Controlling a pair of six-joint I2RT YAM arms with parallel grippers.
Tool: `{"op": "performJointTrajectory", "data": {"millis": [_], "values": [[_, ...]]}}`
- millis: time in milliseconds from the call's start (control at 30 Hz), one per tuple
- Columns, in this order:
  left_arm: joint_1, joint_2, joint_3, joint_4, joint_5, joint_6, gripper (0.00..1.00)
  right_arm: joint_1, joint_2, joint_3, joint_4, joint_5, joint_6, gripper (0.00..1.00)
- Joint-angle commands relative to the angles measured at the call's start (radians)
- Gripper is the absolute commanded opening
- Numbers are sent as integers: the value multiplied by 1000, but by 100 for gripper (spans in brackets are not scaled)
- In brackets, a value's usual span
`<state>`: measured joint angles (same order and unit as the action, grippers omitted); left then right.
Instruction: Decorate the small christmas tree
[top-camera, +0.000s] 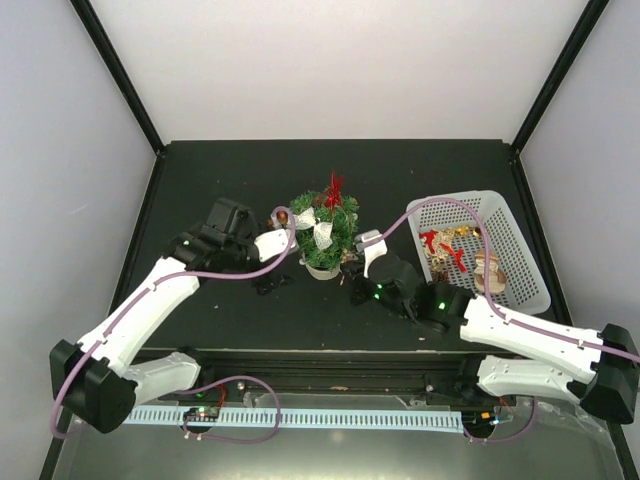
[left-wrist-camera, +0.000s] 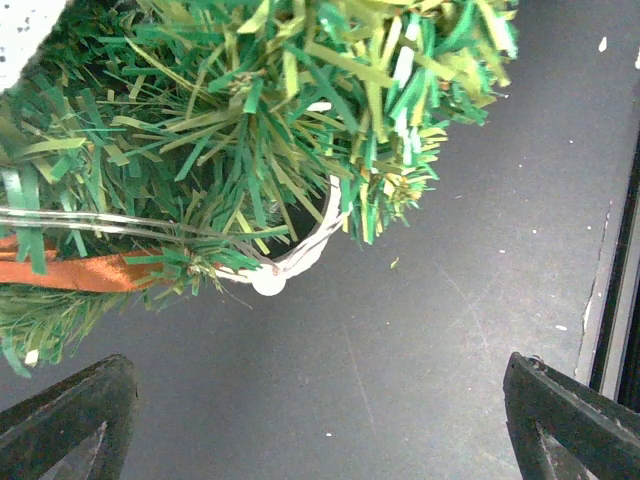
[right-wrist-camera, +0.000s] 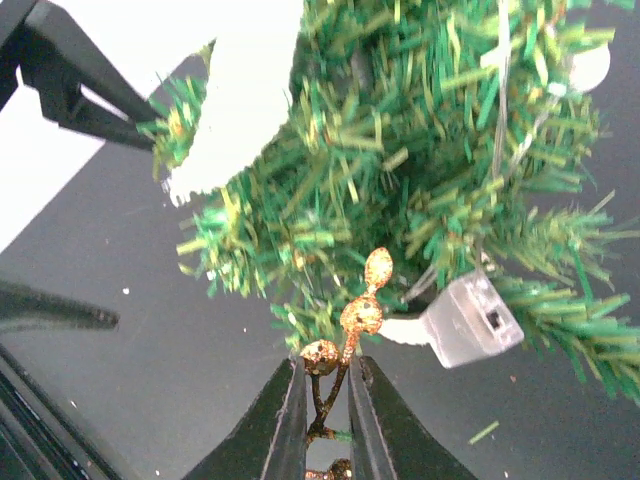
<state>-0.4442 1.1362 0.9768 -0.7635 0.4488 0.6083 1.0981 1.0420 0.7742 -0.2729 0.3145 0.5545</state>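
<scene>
The small christmas tree (top-camera: 325, 232) stands mid-table in its cream pot (top-camera: 322, 270), with white ribbons and a red topper (top-camera: 333, 190) on it. My right gripper (top-camera: 356, 264) is at the tree's lower right. In the right wrist view the right gripper (right-wrist-camera: 327, 392) is shut on the stem of a gold glitter sprig (right-wrist-camera: 360, 315), whose tips touch the lowest branches (right-wrist-camera: 400, 180). My left gripper (top-camera: 278, 250) is at the tree's left, and in the left wrist view this gripper (left-wrist-camera: 320, 440) is wide open and empty, with green branches (left-wrist-camera: 250, 120) above it.
A white lattice basket (top-camera: 530, 275) with red and gold ornaments (top-camera: 445, 245) sits at the right. A small clear box (right-wrist-camera: 470, 320) hangs under the tree's branches. An orange ribbon (left-wrist-camera: 80, 270) runs through the foliage. Black frame posts ring the table.
</scene>
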Motion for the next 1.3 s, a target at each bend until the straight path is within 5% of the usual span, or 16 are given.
{"op": "performJointTrajectory", "data": {"millis": [0,367,1267], "values": [[6,-62,-12,-39,5,-3,99,-20,25,66,24,30,-20,16],[6,-162,-15,-43,8,-70,99,-142,116,100,47,-52,-24,16],[6,-196,-61,10,22,-117,99,-186,254,162,87,-110,-52,17]]}}
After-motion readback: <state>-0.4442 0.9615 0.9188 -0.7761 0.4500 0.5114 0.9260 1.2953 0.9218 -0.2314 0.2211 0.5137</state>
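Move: The right hand holds the copper berry sprig in nearly shut fingers. The middle of the tree lies about 7 cm ahead of that hand, 4 cm to its left and a little below. The white bow is roughly 6 cm ahead, 6 cm left and 3 cm above; the pot about 6 cm ahead, 6 cm left and 10 cm below. From the open, empty left hand the tree's middle is some 4 cm ahead and 9 cm to the right, near its height. Into the tree's near right branches the right hand pushes the copper sprig, its fingertips going in among the needles and keeping their grip. It first climbs 2 cm while reaching forward, dips, levels off, then presses forward and down again, about 6.5 cm forward in all. The left hand, still open, backs some 2.5 cm away from the tree and rises about 2 cm. ##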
